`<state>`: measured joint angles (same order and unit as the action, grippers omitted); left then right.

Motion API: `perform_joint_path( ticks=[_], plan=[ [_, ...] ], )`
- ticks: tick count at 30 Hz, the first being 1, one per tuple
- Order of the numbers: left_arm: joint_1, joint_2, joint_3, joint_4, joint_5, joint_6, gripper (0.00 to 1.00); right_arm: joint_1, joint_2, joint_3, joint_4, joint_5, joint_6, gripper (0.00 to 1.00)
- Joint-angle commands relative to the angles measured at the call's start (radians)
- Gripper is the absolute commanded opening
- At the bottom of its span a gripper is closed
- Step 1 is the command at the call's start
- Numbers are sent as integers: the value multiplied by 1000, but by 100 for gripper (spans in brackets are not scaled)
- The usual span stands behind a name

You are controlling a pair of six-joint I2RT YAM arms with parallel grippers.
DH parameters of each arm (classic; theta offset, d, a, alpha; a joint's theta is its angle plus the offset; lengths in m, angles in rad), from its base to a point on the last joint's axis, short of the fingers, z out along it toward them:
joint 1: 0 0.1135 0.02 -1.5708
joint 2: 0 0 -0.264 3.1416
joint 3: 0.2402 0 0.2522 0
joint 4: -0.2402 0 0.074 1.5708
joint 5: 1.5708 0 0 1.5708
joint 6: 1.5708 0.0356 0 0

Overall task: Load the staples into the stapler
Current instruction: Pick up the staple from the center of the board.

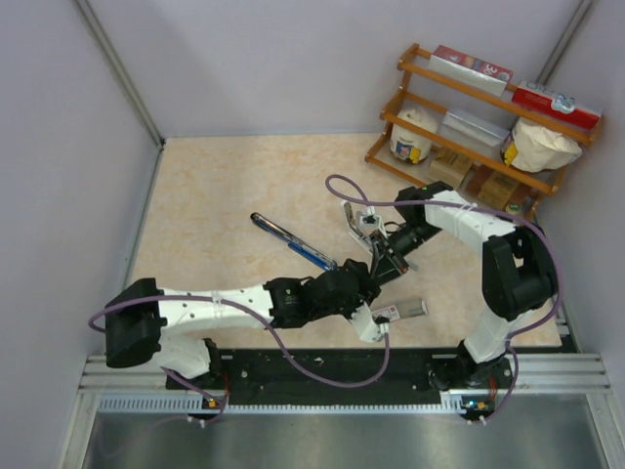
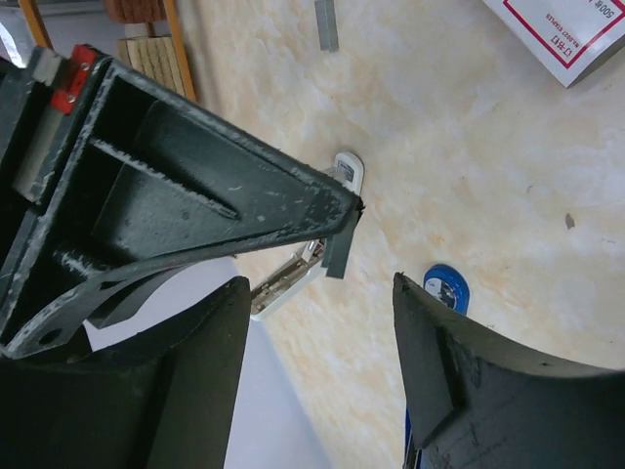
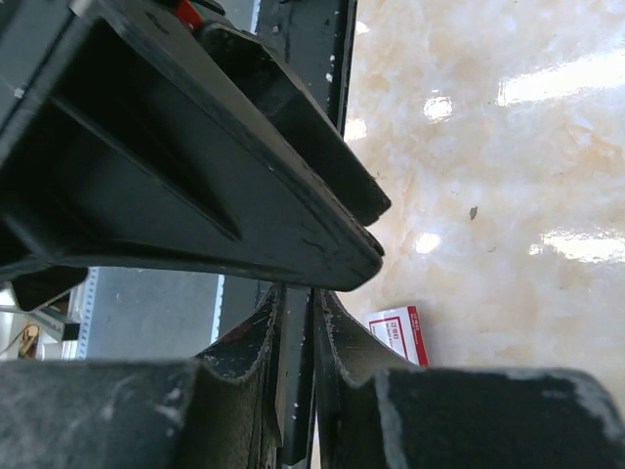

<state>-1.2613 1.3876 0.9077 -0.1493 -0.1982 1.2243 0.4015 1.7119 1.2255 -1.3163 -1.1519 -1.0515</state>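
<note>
The blue stapler (image 1: 293,242) lies opened out flat on the table, left of both grippers; its blue end (image 2: 447,290) shows past my left gripper's finger. My right gripper (image 1: 383,262) (image 3: 298,298) is shut on a thin strip of staples (image 3: 296,391), held edge-on between its fingers. In the left wrist view that strip (image 2: 339,249) hangs from the right gripper's fingertip, just beyond my left gripper (image 2: 322,283). My left gripper (image 1: 369,283) stands open, with nothing between its fingers.
A white stapler (image 1: 359,220) (image 2: 347,171) lies open behind the grippers. The red-and-white staple box (image 1: 398,312) (image 2: 566,34) (image 3: 397,332) rests near the front edge, with a loose strip (image 2: 325,24) close by. A wooden shelf (image 1: 469,98) fills the back right corner.
</note>
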Motion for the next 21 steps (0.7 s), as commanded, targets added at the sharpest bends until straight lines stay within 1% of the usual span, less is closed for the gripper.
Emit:
perform_joint_path(
  ticks=[1,6,10,17,21],
  plan=[
    [-24,13,-23,102,-93,40,64,-13,-3,37,-95,-57,-77,12],
    [-39,33,-21,108,-92,29,59,-20,3,39,-101,-58,-87,12],
    [-49,45,-15,106,-92,21,51,-20,9,42,-112,-60,-96,12],
    [-59,64,8,76,-72,-6,48,-21,9,45,-123,-60,-108,12],
    [-61,73,19,71,-70,-17,42,-20,11,43,-124,-57,-113,12]
  ],
)
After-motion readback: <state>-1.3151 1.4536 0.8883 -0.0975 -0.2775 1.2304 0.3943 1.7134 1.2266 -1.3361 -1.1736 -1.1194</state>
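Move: The strip of staples sticks out of the right gripper's closed tips, only some 2 cm to the left gripper's right, 1 cm ahead and about 2 cm below; from the right hand it lies about 1 cm to its left and 1 cm below. On the table, roughly 14 cm under the left hand, the staple box lies about 8 cm back and 9 cm to the right, the small white stapler 13 cm ahead and 2 cm left. Lower the left gripper about 2 cm around the staple strip, easing it slightly back and to the right, and narrow its open fingers by about a third without shutting them, so the strip comes between them, nearer the forward finger. Keep the right gripper still, holding out the strip in its closed tips. ##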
